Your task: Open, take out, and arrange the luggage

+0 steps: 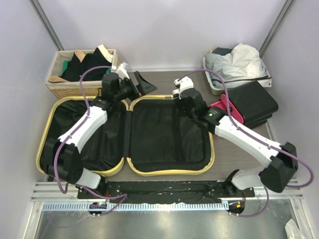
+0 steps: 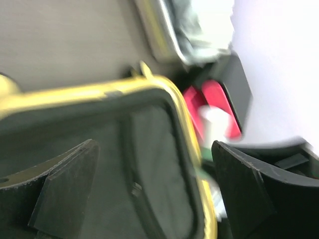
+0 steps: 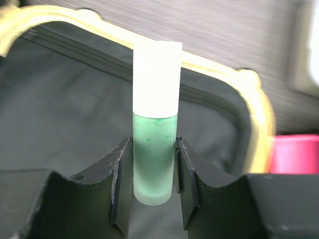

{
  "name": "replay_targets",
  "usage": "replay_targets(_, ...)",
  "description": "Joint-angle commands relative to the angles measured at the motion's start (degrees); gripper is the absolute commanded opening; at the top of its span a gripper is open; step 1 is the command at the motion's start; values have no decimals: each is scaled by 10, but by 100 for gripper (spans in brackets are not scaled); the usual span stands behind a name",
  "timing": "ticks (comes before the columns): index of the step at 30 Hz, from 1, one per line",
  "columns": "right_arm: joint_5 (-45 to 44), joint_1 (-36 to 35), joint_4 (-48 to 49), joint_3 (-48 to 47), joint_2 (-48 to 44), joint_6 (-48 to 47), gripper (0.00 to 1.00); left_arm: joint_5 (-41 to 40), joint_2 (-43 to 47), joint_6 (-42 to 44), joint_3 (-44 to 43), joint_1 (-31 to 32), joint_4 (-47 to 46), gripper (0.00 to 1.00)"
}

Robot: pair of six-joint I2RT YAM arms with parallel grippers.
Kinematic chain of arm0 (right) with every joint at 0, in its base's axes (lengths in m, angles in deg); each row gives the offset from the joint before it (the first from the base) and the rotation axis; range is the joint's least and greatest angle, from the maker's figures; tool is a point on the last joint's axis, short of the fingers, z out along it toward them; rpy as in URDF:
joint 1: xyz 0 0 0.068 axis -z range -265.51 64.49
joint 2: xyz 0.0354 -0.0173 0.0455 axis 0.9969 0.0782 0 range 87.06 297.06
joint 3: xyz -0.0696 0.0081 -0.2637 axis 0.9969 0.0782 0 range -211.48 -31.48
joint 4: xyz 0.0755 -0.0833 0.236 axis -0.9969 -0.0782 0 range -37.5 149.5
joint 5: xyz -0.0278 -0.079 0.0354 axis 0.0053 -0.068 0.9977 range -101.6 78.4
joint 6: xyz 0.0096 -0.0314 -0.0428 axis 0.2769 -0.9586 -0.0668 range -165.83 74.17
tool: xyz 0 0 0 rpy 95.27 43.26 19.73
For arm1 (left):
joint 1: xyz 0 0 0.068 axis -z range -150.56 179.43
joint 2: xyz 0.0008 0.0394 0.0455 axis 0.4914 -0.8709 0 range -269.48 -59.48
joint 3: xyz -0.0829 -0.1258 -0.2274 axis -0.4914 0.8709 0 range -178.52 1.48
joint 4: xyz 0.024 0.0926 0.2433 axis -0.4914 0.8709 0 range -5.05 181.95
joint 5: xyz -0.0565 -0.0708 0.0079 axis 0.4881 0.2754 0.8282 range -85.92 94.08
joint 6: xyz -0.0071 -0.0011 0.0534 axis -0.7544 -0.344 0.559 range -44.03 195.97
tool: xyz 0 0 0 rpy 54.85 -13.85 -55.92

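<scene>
The luggage (image 1: 167, 134) lies open flat, a pale-yellow shell with black lining in both halves. My right gripper (image 1: 178, 93) hovers over the far edge of its right half. In the right wrist view it (image 3: 153, 149) is shut on a small green bottle with a white cap (image 3: 156, 79), held upright above the lining. My left gripper (image 1: 137, 84) is at the far edge near the hinge. Its jaws (image 2: 154, 149) stand wide open with nothing between them. The luggage rim (image 2: 169, 94) and the blurred bottle (image 2: 217, 119) show beyond them.
A wicker basket (image 1: 82, 72) of dark clothes stands at the back left. A white tray (image 1: 239, 67) of pale cloth sits at the back right. In front of it is a black case with an open red box beside it, close to the luggage's right edge.
</scene>
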Motion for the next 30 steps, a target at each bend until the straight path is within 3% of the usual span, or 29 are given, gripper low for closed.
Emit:
replay_targets(1,-51,40,-88,-12,-74,-76,1,-57,38,69,-38,-47,48,100)
replay_targets(5,27,133,-202,-32,-63,-137,1,-68,44,95,-42,-46,64,99)
replay_targets(11,5,192,-257,-51,-19,-199,1,-68,39,102,-43,-47,67,99)
replay_targets(17,-16,209,-265,-64,6,-244,1,-68,38,105,-43,-46,67,100)
replay_targets(30,-65,216,-285,-58,66,-247,1,-60,34,106,-46,-47,68,100)
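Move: The right hand already grips the green, white-capped bottle; the pink tray it is taken to lies about 21 cm to its right, 2 cm back and some 15 cm below. The black case is roughly 34 cm right and level, 13 cm down; the clothes basket 29 cm right and 16 cm ahead, 12 cm down; the empty suitcase half 4 cm left and 15 cm back, 18 cm down. From the left hand the tray is about 36 cm right and 11 cm back. Right hand carries the gripped bottle about 19 cm right and 7 down, tilting, over the tray; open left retreats leftward. ##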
